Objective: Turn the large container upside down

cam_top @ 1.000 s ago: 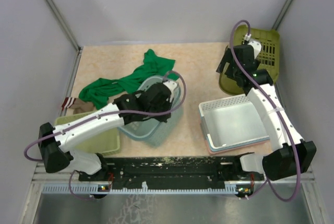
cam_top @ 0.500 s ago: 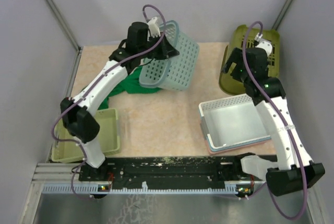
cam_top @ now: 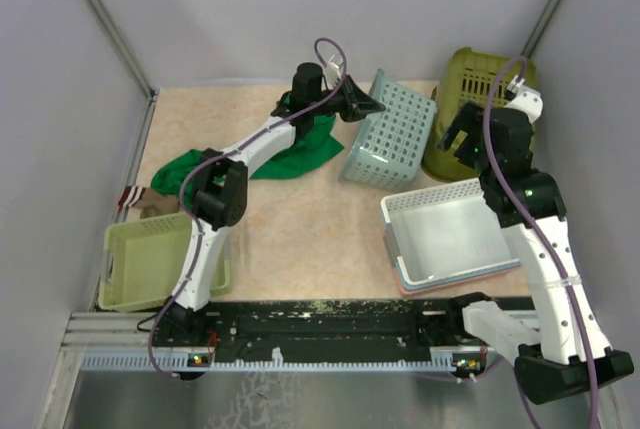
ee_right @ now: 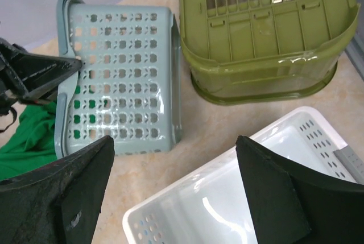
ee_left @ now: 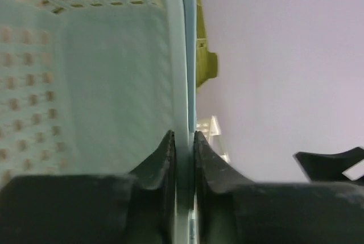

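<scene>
A deep olive-green tub [ee_right: 261,33] stands at the back right with its rim down on the table and its slotted bottom facing up and back. Nothing grips it. My right gripper [ee_right: 175,141] hangs open just in front of it, above the white tray's far corner, with nothing between its fingers; in the top view it is the right gripper [cam_top: 458,137]. My left gripper [ee_left: 183,136] is shut on the rim of the large container, a pale teal mesh basket [cam_top: 392,134], which lies tipped on its side beside the tub.
A white tray [cam_top: 440,239] rests on a pink one at the front right. A light-green tray [cam_top: 150,261] sits at the front left. A green cloth [cam_top: 300,152] lies at the back left under the outstretched left arm. Grey walls close in behind the tub.
The left arm swung the teal basket rightward, from the middle back to beside the olive tub, and tipped it on its side. The right arm drew slightly nearer and higher.
</scene>
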Action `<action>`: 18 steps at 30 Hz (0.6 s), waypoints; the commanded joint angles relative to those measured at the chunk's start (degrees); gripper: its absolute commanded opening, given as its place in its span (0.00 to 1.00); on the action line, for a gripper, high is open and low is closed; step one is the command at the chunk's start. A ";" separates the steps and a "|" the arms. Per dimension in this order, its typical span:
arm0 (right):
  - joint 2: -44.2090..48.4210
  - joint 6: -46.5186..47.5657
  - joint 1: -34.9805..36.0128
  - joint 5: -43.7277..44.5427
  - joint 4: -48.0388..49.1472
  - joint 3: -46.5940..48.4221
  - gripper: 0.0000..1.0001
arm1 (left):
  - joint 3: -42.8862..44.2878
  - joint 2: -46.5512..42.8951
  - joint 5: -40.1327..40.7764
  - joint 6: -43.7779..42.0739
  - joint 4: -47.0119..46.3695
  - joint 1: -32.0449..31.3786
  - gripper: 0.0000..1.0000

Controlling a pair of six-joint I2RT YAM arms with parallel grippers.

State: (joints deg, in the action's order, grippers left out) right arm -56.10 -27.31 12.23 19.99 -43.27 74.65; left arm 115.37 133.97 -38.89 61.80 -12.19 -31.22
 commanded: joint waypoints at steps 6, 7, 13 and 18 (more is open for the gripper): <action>-1.25 -2.19 -0.35 -4.80 1.24 -1.58 0.87 | 6.11 -2.18 4.67 -13.01 11.76 1.13 0.74; -1.52 -2.22 -0.36 -5.59 1.59 -2.09 0.87 | 6.29 -3.42 6.19 -16.52 14.62 1.28 0.77; -3.97 -3.04 -0.28 -8.55 3.82 -3.59 0.87 | 7.03 -11.44 20.06 -38.34 30.35 0.56 0.82; -4.73 -4.00 -0.29 -6.70 6.05 -4.18 0.86 | 7.30 -16.54 36.72 -52.62 38.01 -5.26 0.85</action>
State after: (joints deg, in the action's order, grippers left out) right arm -61.10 -30.09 12.21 12.51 -41.58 70.13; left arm 120.36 122.78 -18.04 25.78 17.21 -31.51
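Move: The left gripper still pinches the rim of the blue-grey basket, which is tipped on its side; its middle lies about 6 cm right, 3 cm back and 9 cm below. Beyond it the overturned green container sits some 29 cm right, 4 cm ahead; the green cloth is roughly 30 cm left, 4 cm back. From the open right gripper the basket's middle is about 14 cm ahead, 8 cm left and 18 cm below, and the white tray 6 cm back, 9 cm right. Open the left gripper wide to let go of the basket's rim, dipping a couple of centimetres as the fingers part, then draw it about 6 cm left and up off the basket, tipping the fingers down and swinging them forward. Meanwhile lower the open right gripper some 5 cm, edging left towards the basket. ##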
